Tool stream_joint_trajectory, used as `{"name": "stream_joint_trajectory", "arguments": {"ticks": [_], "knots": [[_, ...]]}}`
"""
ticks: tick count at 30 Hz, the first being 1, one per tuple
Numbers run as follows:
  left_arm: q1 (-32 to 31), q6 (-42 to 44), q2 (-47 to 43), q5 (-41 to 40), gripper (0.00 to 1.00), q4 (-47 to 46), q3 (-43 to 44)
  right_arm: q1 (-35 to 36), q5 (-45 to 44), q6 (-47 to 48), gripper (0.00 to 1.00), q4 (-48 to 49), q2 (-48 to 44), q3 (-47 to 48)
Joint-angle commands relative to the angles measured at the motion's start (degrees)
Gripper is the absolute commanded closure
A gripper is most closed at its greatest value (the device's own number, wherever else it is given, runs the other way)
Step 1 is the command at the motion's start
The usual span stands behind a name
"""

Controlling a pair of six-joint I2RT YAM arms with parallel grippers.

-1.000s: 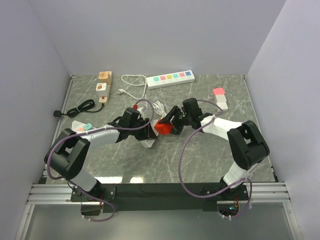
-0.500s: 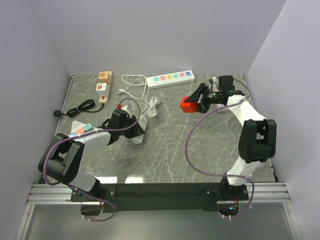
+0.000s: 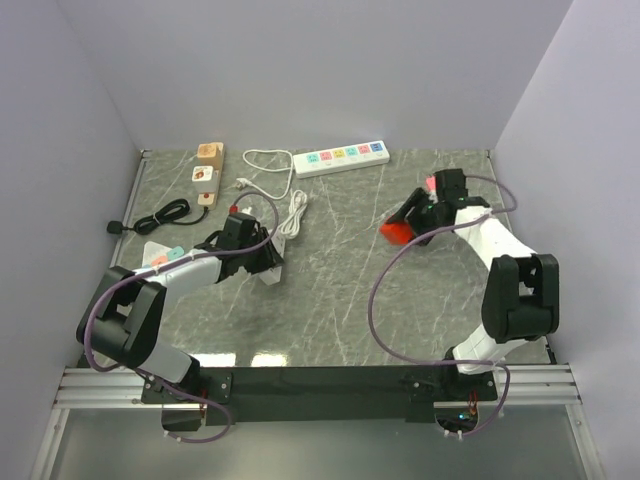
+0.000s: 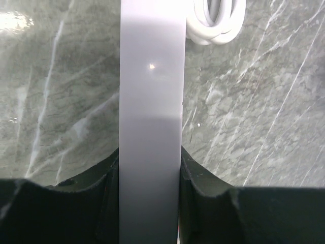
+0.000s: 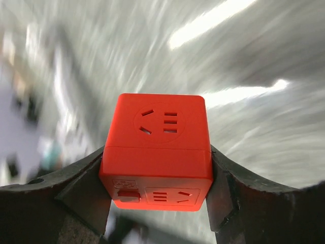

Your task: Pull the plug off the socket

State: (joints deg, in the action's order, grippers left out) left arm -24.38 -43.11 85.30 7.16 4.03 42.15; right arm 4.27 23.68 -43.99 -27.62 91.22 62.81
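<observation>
My right gripper point(image 3: 402, 226) point(image 5: 157, 152) is shut on a red cube socket point(image 3: 392, 232) point(image 5: 156, 152), held above the table's right side; the outlets that show on it are empty. My left gripper point(image 3: 262, 266) point(image 4: 150, 157) is shut on a flat white bar point(image 4: 151, 96) left of centre. A coiled white cord point(image 3: 293, 215) point(image 4: 216, 20) lies just beyond the bar's far end. A small black plug point(image 3: 118, 228) on a thin black cord point(image 3: 165, 213) lies at the far left edge, away from both grippers and in no socket.
A long white power strip point(image 3: 342, 158) with coloured outlets lies at the back, its white cord point(image 3: 262, 165) beside it. Two wooden socket blocks point(image 3: 208, 172) sit at the back left. A pink-and-white piece point(image 3: 441, 196) is behind the right gripper. A white piece with coloured buttons point(image 3: 163, 255) lies by the left arm.
The red cube and the white bar were together at the table's centre and are now apart. My right gripper carried the cube to the right. My left gripper drew the bar and its cord leftward.
</observation>
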Motion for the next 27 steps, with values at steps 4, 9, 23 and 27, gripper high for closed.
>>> {"name": "stream_joint_trajectory", "arguments": {"ticks": [4, 9, 23, 27], "knots": [[1.18, -0.22, -3.9, -2.33, 1.0, 0.1, 1.53, -3.92, -29.12, -0.13, 1.0, -10.08, 0.53, 7.77], [1.44, -0.22, -5.49, -1.53, 1.0, 0.97, 2.58, -10.59, -32.65, -0.22, 1.0, -10.35, 3.26, 7.68], [3.55, -4.17, -6.02, -6.97, 1.0, 5.11, 12.25, -14.64, -28.78, -1.28, 0.82, -8.33, 10.64, 11.11], [3.73, -7.59, -6.46, -10.05, 0.99, 3.62, 15.23, -15.08, -25.45, -0.49, 0.49, -7.28, 12.14, 11.46]]}}
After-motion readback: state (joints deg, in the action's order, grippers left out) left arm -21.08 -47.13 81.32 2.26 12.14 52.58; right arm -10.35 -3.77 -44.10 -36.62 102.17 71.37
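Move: The red cube is already in the right hand, clear of the white strip; the bare patch of table it goes to lies about 18 cm right of this hand, 2 cm ahead and some 10 cm below. The white charger is 9 cm ahead and 14 cm right, the pink block 15 cm ahead and 13 cm right. From the left hand, holding the white strip, the loose white plug lies some 21 cm ahead and 10 cm left; the colourful power strip 28 cm ahead, 17 cm right. Keeping its pinch on the red cube, the right hand sweeps about 18 cm right, sinking some 6 cm from partway on, to the near side of the white charger; its wrist turns clockwise and swings the fingers from slanting left to nearly straight down. The left hand keeps the white strip and, after a brief small drift left, lifts it about 7 cm and forward, swinging slightly counter-clockwise, roughly towards the loose white plug. ##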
